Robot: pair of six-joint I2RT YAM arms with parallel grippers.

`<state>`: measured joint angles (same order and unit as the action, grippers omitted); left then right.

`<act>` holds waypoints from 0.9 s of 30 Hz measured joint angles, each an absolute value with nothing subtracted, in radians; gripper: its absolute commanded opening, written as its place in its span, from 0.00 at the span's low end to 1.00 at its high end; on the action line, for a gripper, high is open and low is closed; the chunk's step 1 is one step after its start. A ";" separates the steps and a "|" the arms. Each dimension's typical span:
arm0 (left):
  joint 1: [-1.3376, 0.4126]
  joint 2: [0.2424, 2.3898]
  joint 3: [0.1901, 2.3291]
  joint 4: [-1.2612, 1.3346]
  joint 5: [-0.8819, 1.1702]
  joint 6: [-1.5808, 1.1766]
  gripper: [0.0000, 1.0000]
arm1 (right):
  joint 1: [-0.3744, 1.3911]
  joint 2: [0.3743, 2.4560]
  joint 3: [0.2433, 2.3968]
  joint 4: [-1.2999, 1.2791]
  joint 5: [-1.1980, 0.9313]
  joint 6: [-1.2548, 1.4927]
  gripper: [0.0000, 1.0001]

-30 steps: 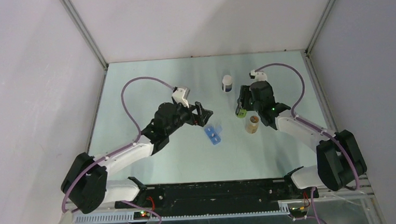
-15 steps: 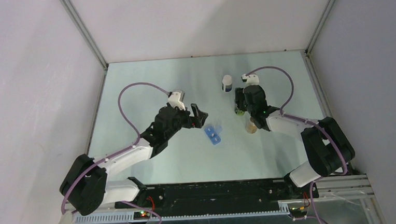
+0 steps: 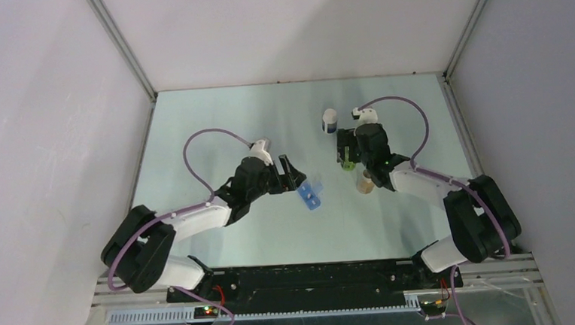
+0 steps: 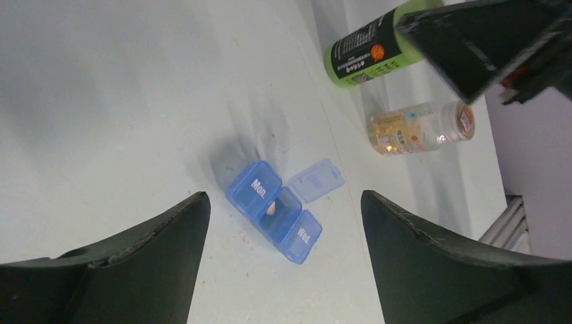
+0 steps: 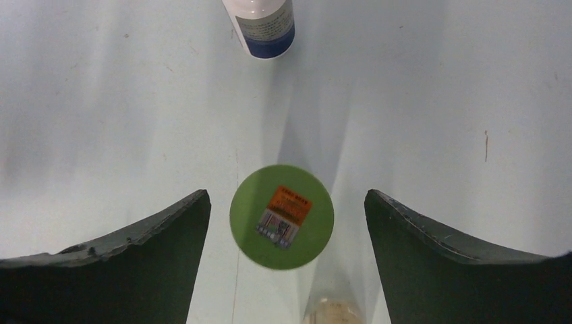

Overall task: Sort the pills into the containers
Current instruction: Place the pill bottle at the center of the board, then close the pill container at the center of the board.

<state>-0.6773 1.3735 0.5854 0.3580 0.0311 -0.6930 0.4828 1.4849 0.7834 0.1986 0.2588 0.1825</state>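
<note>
A blue pill organiser (image 4: 276,219) lies on the table with its "Mon" and "Wed" lids shut. Its middle lid is flipped open, and one pale pill (image 4: 270,209) sits in that compartment. My left gripper (image 4: 283,197) hovers open just left of the organiser (image 3: 310,193), touching nothing. A green bottle (image 5: 282,216) stands upright under my right gripper (image 5: 286,196). That gripper's fingers are spread to either side of the bottle with gaps on both sides. In the top view the right gripper (image 3: 346,153) covers most of the green bottle (image 3: 349,164).
A clear bottle of yellow pills (image 4: 418,128) stands just near of the green one, also seen from above (image 3: 364,180). A white bottle with a blue base (image 5: 260,23) stands farther back (image 3: 329,120). White walls enclose the table.
My right gripper has opened wider and come down over the green bottle, which still stands free. The left arm has slid a little toward the organiser.
</note>
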 measured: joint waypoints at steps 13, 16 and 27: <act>-0.679 1.480 0.535 0.428 0.107 -0.838 0.63 | 0.475 1.218 0.880 -0.168 0.146 0.343 0.54; -0.683 1.517 0.531 0.458 0.113 -0.874 0.61 | 0.482 1.188 0.881 -0.212 0.096 0.381 0.52; -0.685 1.636 0.519 0.546 0.120 -0.973 0.52 | 0.601 1.315 0.894 -0.236 0.009 0.440 0.49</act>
<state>-0.6849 1.6360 0.5194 0.5465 0.1204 -0.9733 0.6014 1.3148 0.8944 -0.2359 0.0090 0.4400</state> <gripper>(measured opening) 0.538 0.500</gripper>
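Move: The open pillbox lies about 4 cm right of the left hand, 2 cm back and 9 cm below. From that hand the green bottle stands 8 cm ahead and 14 cm right, the clear bottle level and 17 cm right. From the right hand, open around the green bottle's top (1 cm ahead, 0 cm sideways), the pillbox is some 10 cm back and 10 cm left, the clear bottle 6 cm back and 5 cm right. Right leaves the green bottle, arcing 9 cm back and left; left sinks 8 cm toward pillbox; both half-close. ##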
